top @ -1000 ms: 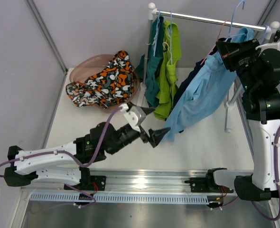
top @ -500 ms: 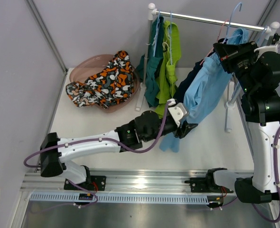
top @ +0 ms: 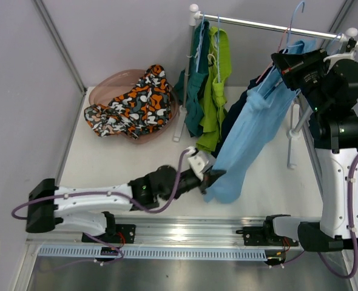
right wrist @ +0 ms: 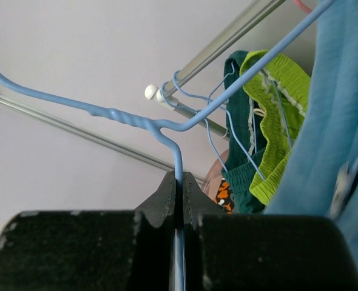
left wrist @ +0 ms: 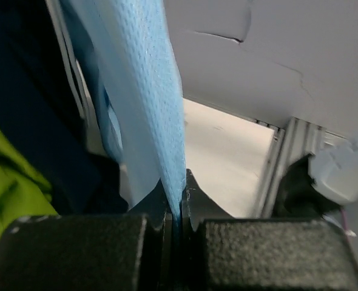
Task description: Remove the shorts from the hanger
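The light blue shorts (top: 252,130) hang stretched from a blue wire hanger (top: 298,21) at the right end of the rack. My right gripper (top: 280,60) is shut on that hanger's stem (right wrist: 178,154), just below its twisted neck. My left gripper (top: 217,176) is well above the table and shut on the light blue shorts' bottom hem (left wrist: 151,91), the fabric pinched between its fingertips. Navy shorts (top: 232,118) hang behind the blue pair. Lime green shorts (top: 216,91) and teal shorts (top: 195,79) hang on the rail's left end. Blotch-patterned shorts (top: 133,100) lie in a basin.
The pink basin (top: 106,86) sits at the back left of the table. A metal rack rail (top: 252,24) spans the back on white uprights (top: 291,142), close to my right arm. An aluminium rail (top: 179,233) runs along the near edge.
My left gripper swung right to the light blue shorts, closed on their hem and drew back towards the near edge, pulling the fabric taut. The right gripper kept hold of the hanger.
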You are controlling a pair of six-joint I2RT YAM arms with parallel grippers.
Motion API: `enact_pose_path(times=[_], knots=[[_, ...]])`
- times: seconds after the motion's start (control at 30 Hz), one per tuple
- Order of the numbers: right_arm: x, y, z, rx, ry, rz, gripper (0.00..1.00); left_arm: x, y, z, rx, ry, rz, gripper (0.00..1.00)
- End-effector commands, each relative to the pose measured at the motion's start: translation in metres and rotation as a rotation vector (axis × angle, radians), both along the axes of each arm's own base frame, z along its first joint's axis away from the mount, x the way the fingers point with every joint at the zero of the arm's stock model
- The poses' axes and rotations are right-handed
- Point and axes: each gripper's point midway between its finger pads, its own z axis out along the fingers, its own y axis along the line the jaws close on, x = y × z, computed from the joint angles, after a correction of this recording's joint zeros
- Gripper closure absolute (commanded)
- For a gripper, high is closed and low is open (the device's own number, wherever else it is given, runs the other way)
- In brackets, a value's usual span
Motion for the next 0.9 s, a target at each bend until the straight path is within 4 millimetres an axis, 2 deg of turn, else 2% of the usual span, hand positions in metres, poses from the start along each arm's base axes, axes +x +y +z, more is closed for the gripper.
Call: enact_pose_path(times=[0.0, 0.03, 0.07, 0.1, 0.13, 0.2, 0.3, 0.33, 0.4, 0.43, 0.47, 0.5, 0.53, 0.57, 0.6, 0.63, 0.67, 0.7, 0.73, 0.77, 0.8, 0.83, 0.87], knots=[[-0.004, -0.012, 0.065, 0.025, -0.198, -0.017, 1.0, -0.056, 0.032, -0.039, -0.007, 0.106, -0.058, 1.0], [0.0, -0.014, 0.067, 0.024, -0.2, -0.021, 1.0, -0.07, 0.052, -0.077, 0.035, 0.159, -0.064, 1.0], [0.005, -0.016, 0.073, 0.02, -0.208, -0.026, 1.0, -0.093, 0.056, -0.086, 0.038, 0.186, -0.105, 1.0], [0.009, -0.021, 0.076, 0.014, -0.209, -0.034, 1.0, -0.102, 0.063, -0.092, 0.039, 0.21, -0.108, 1.0], [0.011, -0.02, 0.077, 0.018, -0.201, -0.029, 1.0, -0.113, 0.077, -0.115, 0.056, 0.254, -0.095, 1.0], [0.014, -0.019, 0.082, 0.018, -0.207, -0.021, 1.0, -0.116, 0.086, -0.123, 0.055, 0.299, -0.09, 1.0], [0.01, -0.02, 0.087, 0.029, -0.222, -0.026, 1.0, -0.113, 0.087, -0.122, 0.063, 0.269, -0.069, 1.0], [0.01, -0.029, 0.089, 0.038, -0.224, -0.052, 1.0, -0.109, 0.085, -0.122, 0.073, 0.255, -0.048, 1.0], [0.006, -0.027, 0.089, 0.053, -0.219, -0.035, 1.0, -0.103, 0.077, -0.104, 0.073, 0.199, -0.031, 1.0], [0.003, -0.025, 0.087, 0.058, -0.211, -0.023, 1.0, -0.096, 0.075, -0.099, 0.075, 0.179, -0.006, 1.0], [-0.001, -0.02, 0.084, 0.078, -0.196, 0.007, 1.0, -0.088, 0.062, -0.076, 0.046, 0.166, 0.008, 1.0], [-0.009, -0.018, 0.073, 0.093, -0.176, 0.019, 1.0, -0.079, 0.058, -0.073, 0.068, 0.147, 0.023, 1.0], [-0.015, -0.013, 0.067, 0.113, -0.169, 0.04, 1.0, -0.054, 0.056, -0.069, 0.072, 0.144, 0.077, 1.0], [-0.024, -0.009, 0.062, 0.16, -0.162, 0.063, 1.0, -0.042, 0.039, -0.043, 0.053, 0.13, 0.082, 1.0], [-0.053, -0.006, 0.07, 0.186, -0.214, 0.084, 1.0, -0.015, 0.037, -0.039, 0.066, 0.124, 0.135, 1.0], [-0.048, 0.009, 0.041, 0.215, -0.146, 0.136, 1.0, -0.002, 0.032, -0.041, 0.089, 0.118, 0.148, 1.0], [-0.056, 0.014, 0.037, 0.248, -0.138, 0.156, 1.0, 0.012, 0.013, -0.037, 0.12, 0.108, 0.145, 1.0], [-0.064, 0.019, 0.032, 0.258, -0.125, 0.175, 1.0, 0.04, 0.006, -0.017, 0.098, 0.103, 0.187, 1.0], [-0.077, 0.022, 0.029, 0.263, -0.125, 0.19, 1.0, 0.056, -0.007, 0.011, 0.066, 0.093, 0.193, 1.0], [-0.083, 0.026, 0.026, 0.269, -0.111, 0.208, 1.0, 0.065, -0.014, -0.003, 0.141, 0.114, 0.186, 1.0], [-0.089, 0.026, 0.028, 0.272, -0.115, 0.214, 1.0, 0.094, -0.034, 0.028, 0.101, 0.103, 0.211, 1.0], [-0.097, 0.026, 0.033, 0.275, -0.127, 0.224, 1.0, 0.104, -0.044, 0.023, 0.121, 0.113, 0.206, 1.0], [-0.101, 0.028, 0.036, 0.286, -0.129, 0.24, 1.0, 0.108, -0.05, 0.008, 0.18, 0.14, 0.183, 1.0]])
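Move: The left hand grips the lower end of the light-blue shorts; the hanger neck, held by the right hand, is about 19 cm ahead, 15 cm right and 25 cm above it. From the left hand, navy shorts are some 20 cm ahead, 10 right and 5 up, lime shorts about 25 straight ahead and 2 up. From the right hand, the light-blue shorts' middle is roughly 8 cm back, 5 left and 14 below. Keeping its pinch on the light-blue shorts, the left hand tugs them back, down and left about 10 cm each way, then reverses and swings some 19 cm forward, rising and going right towards the hanger. The right hand keeps the hanger neck, edges forward and slightly down, then draws back about 10 cm and a little left, its left side rolling up some 15 degrees. ##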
